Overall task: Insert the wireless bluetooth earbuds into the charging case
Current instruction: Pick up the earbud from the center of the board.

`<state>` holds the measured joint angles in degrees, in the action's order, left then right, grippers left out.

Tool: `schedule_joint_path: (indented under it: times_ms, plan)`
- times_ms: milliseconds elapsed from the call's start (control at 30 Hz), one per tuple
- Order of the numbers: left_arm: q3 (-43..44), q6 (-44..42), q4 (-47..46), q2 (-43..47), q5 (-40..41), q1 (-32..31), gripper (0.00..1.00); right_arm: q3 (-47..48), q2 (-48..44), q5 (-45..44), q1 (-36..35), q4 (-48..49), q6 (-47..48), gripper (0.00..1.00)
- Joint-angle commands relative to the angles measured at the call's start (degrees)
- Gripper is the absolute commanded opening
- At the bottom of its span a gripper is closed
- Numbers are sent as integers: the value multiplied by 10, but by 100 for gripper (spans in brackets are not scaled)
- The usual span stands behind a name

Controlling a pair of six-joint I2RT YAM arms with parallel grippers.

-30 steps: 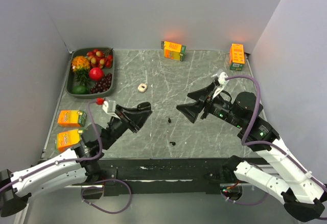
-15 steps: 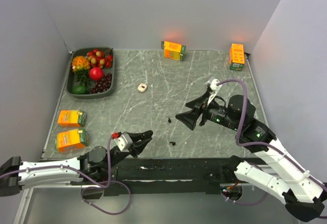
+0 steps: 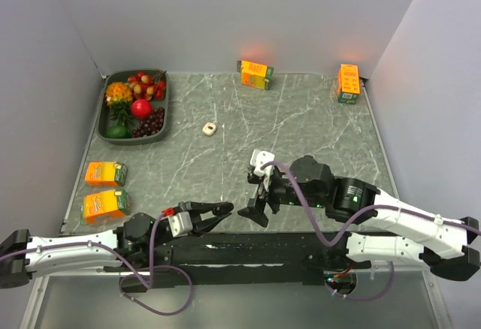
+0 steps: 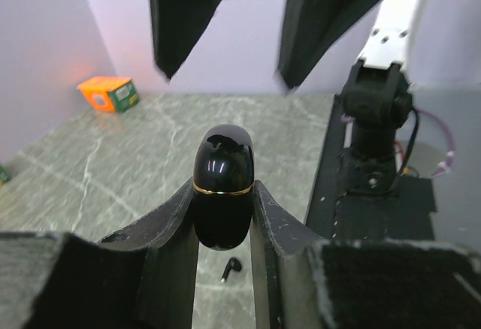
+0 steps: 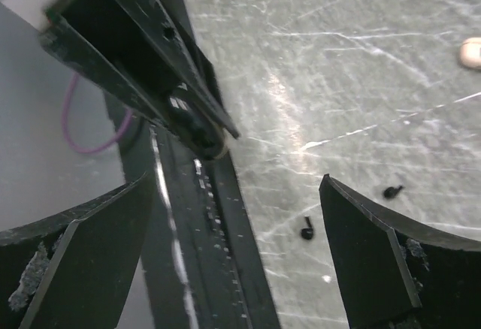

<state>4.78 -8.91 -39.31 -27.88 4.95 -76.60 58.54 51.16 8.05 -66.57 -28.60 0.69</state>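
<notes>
My left gripper (image 4: 223, 194) is shut on the charging case (image 4: 223, 179), a glossy black oval with a gold band, and holds it upright just above the table's near edge. One black earbud (image 4: 231, 269) lies on the table under the case. In the right wrist view one black earbud lies on the marble between my open right gripper (image 5: 233, 261) fingers, the other beyond the right-hand finger. From the top, the left gripper (image 3: 220, 210) and right gripper (image 3: 254, 205) nearly meet tip to tip, and the earbuds are hidden under the right gripper.
A small whitish piece (image 3: 210, 128) lies mid-table. A fruit tray (image 3: 100, 122) stands at the back left. Orange juice cartons sit at the left edge (image 3: 105, 173) (image 3: 104, 203) and at the back (image 3: 255, 73) (image 3: 348, 83). A black rail (image 3: 248, 245) runs along the near edge.
My right arm has swung down and left toward the near edge, over the earbuds, with its jaws wider. My left gripper drew back to the near edge, still holding the case.
</notes>
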Motion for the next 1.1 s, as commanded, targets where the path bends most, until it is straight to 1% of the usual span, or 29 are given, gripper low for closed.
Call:
schedule_joint_path:
  times_ms: [0, 67, 167, 200, 300, 500, 667, 867, 1067]
  plan:
    - [44, 12, 4, 13, -57, -2, 1, 10, 14, -116, -45, 20, 61, 95]
    - [50, 15, 9, 10, -63, -2, 1, 7, 17, -133, -64, 38, 81, 91]
    - [54, 16, 5, 5, -67, -3, 1, 14, 32, -168, -96, 50, 102, 87]
    - [56, 16, 6, -2, -68, -2, 1, 13, 33, -186, -103, 55, 106, 87]
    - [60, 15, 11, -14, -72, -3, 1, 5, 25, -187, -120, 82, 114, 86]
    - [67, 21, 7, -35, -90, -3, 1, 8, 38, -188, -128, 93, 122, 81]
    - [78, 20, 10, -42, -100, -3, 1, 15, 52, -203, -129, 96, 130, 79]
    - [88, 12, 28, -60, -118, -4, 1, 17, 41, -227, -128, 115, 134, 77]
    - [89, -7, 37, -75, -114, -8, 1, 30, 34, -253, -128, 114, 143, 75]
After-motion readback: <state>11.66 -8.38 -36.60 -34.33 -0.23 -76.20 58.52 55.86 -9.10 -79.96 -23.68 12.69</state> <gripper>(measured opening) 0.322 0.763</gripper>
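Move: My left hand already holds the closed black charging case upright between its fingertips, the middle barely 1 cm to the right of the hand point. From my open right hand the case is some 6 cm to the left, 2 cm back and about 1 cm lower. Far beneath, on the table some 18 cm below my right hand, the nearer black earbud lies about 2 cm ahead and roughly level sideways; the other is some 9 cm farther out than that earbud. I bring my hands together: my right hand goes about 3 cm left to the case, rolling some 15 degrees so its base-side finger dips, and narrows its fingers by about a quarter until that fingertip comes up beside the case's base-side face near the lid seam. My left hand keeps its grip, first rising 2 cm and drawing back 1 cm, then easing 2 cm right towards it. ##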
